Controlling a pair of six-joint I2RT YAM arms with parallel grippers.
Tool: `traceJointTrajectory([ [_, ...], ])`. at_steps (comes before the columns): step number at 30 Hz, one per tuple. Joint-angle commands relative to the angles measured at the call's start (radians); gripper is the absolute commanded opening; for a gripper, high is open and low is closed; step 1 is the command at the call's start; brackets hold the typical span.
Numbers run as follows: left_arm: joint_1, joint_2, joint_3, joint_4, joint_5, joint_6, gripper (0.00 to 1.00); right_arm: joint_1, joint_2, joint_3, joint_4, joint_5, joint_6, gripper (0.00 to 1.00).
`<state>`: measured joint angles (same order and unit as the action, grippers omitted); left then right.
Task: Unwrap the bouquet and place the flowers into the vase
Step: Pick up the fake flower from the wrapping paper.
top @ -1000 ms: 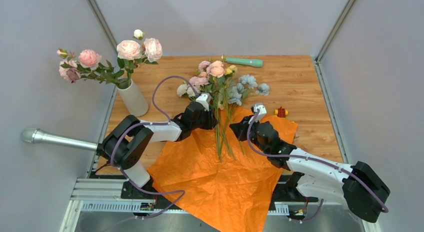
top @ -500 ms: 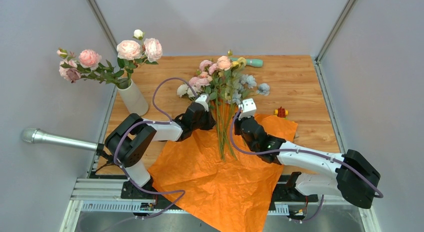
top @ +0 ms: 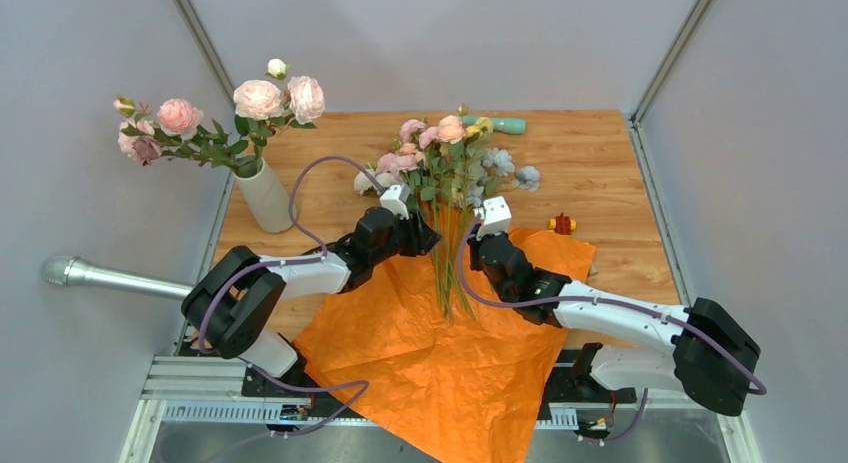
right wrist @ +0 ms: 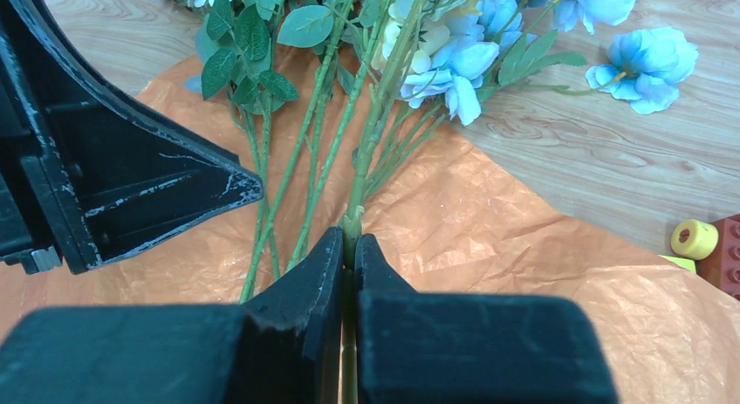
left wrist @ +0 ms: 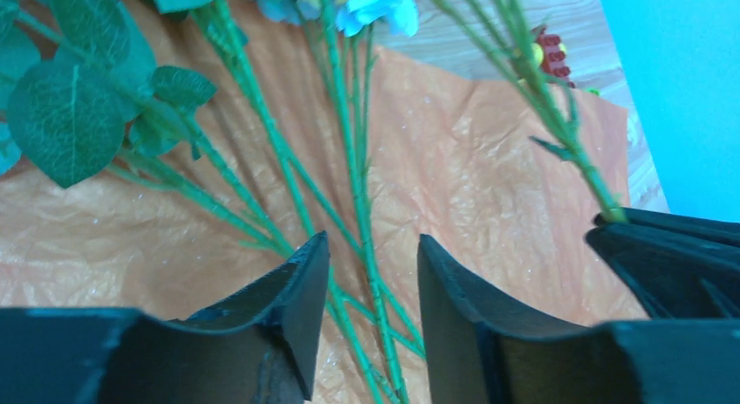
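The bouquet's orange paper lies unfolded on the table under loose flowers. My right gripper is shut on one green stem and holds it raised, its peach bloom toward the back. My left gripper is open just left of it, its jaws over several stems that lie on the paper, touching none that I can see. The off-white vase stands at the left with pink flowers in it.
A teal stick lies at the back of the table behind the blooms. Small toy blocks sit right of the paper. A grey metal tube juts in from the left. Pale blue blooms rest on the wood.
My right gripper has turned with its stem, so the peach bloom has shifted a little to the right. My left arm has swung its elbow to the left, with its gripper still by the stems.
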<state>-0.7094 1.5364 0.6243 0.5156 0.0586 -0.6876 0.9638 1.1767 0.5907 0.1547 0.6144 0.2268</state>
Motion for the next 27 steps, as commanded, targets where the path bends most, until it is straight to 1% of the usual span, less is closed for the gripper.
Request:
traceJointTrajectory([
  [1,-0.021,-0.030,0.010,0.084,-0.008,-0.004,0.53,0.005,-0.022,0.041,0.028,-0.036,0.030,0.00],
  [4,-0.026,0.010,0.051,0.069,0.002,0.028,0.59,0.004,-0.023,0.037,0.040,-0.065,0.041,0.00],
  [6,-0.028,0.048,0.087,0.054,0.001,0.055,0.61,0.005,-0.025,0.033,0.045,-0.075,0.047,0.00],
  [9,-0.029,0.116,0.152,0.007,-0.015,0.106,0.62,0.005,-0.030,0.028,0.051,-0.088,0.052,0.00],
  [12,-0.030,0.164,0.199,-0.048,-0.051,0.151,0.62,0.006,-0.035,0.025,0.051,-0.099,0.052,0.00],
  [16,-0.030,0.191,0.251,-0.160,-0.173,0.170,0.62,0.007,-0.043,0.021,0.051,-0.104,0.052,0.00],
  [19,-0.033,0.201,0.254,-0.179,-0.201,0.173,0.63,0.006,-0.044,0.019,0.052,-0.105,0.052,0.00],
  [22,-0.038,0.216,0.257,-0.183,-0.211,0.182,0.66,0.006,-0.042,0.017,0.055,-0.109,0.054,0.00],
  [25,-0.039,0.249,0.271,-0.170,-0.187,0.192,0.67,0.006,-0.039,0.015,0.060,-0.116,0.055,0.00],
  [27,-0.040,0.261,0.287,-0.161,-0.163,0.193,0.66,0.007,-0.037,0.015,0.061,-0.116,0.056,0.00],
])
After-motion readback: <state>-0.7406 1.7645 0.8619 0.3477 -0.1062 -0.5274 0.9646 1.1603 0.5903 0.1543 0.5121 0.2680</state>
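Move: Ahead of the left hand, about 5 cm forward, 3 cm to its right and some 7 cm below, lie the loose flower stems on the orange paper. The held stem, pinched in the right fingers, is around 7 cm to the left hand's right, 2 cm back and 4 cm higher. The blue flowers are roughly 13 cm forward and 12 cm right of the left hand, 6 cm lower. From the right hand, the loose stems are some 7 cm ahead, 5 cm left and 11 cm below. Swinging forward about 4 cm and then sinking about 4 cm towards the loose stems, the left hand first lifts slightly and edges right, then partly returns, rolling some 15 degrees left side up while its fingers open wider. The right hand keeps its pinch on the held stem and eases nearly 2 cm left and slightly back. ##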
